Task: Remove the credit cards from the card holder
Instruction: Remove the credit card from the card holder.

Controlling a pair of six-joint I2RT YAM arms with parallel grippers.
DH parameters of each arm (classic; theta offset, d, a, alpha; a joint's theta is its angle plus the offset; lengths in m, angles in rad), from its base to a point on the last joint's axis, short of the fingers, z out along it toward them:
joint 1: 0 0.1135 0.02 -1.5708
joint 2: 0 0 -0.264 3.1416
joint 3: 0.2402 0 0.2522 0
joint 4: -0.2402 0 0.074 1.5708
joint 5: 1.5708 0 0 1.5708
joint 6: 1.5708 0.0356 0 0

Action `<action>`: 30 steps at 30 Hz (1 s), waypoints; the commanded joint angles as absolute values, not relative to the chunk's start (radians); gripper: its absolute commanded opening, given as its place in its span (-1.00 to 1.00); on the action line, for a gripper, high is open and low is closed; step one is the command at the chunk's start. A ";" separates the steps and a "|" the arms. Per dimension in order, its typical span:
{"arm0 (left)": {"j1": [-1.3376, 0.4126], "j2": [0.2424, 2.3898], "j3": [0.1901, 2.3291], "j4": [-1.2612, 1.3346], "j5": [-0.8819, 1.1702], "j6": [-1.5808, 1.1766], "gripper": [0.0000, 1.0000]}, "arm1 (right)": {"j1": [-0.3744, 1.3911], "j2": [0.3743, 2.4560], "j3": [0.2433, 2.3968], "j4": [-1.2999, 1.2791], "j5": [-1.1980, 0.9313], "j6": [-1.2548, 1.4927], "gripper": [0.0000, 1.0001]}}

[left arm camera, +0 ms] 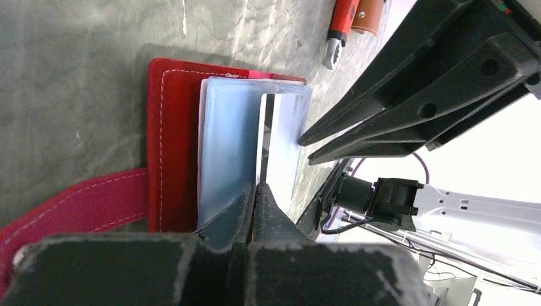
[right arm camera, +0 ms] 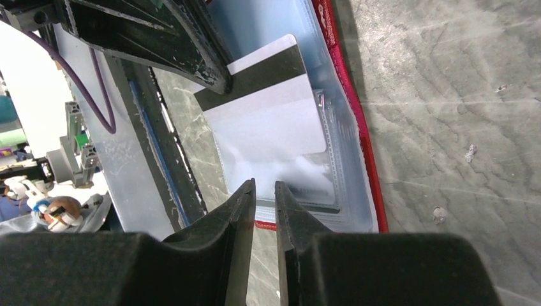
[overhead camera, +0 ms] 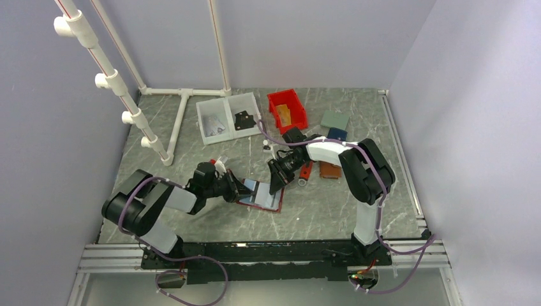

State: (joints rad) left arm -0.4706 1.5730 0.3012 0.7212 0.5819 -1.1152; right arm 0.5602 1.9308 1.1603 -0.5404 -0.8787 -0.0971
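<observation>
The red card holder lies open on the table, pale blue-grey pockets up, between my two grippers. In the left wrist view its red cover and strap lie to the left. A white credit card with a black stripe sticks partly out of a clear pocket. My left gripper is shut on that card at its striped end. The right gripper hovers over the holder's other end near the red rim. Its jaws stand a narrow gap apart with nothing between them.
A red bin holding a tan-orange item and a clear divided tray stand behind. A brown wallet, a blue wallet, a grey-green box and a red-handled tool lie right of the holder. A white pipe frame stands at the back left.
</observation>
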 commanded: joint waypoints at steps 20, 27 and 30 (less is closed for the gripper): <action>-0.454 0.962 0.382 0.143 0.475 -0.704 -1.00 | 0.563 1.812 1.234 -0.774 -1.024 -0.499 -0.26; -0.455 0.925 0.499 0.034 0.577 -0.564 -0.93 | 0.518 1.631 1.207 -0.769 -1.029 -0.565 -0.11; -0.458 0.947 0.581 0.002 0.648 -0.480 -0.90 | 0.476 1.584 1.213 -0.794 -1.053 -0.606 -0.01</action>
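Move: The left fingers already pinch the striped edge of a card half out of its sleeve; its middle is about 3 cm right and 2 cm ahead. The open card holder's middle lies some 4 cm right and 1 cm back, the white tray about 24 cm ahead and 2 cm left. From the right hand, the card is about 4 cm left, level fore-and-aft; the holder's middle is 4 cm left, 1 cm back. Left keeps pinching, drawing the card up 10 cm and leftward; right, opening, slips back, then rises 9 cm. ##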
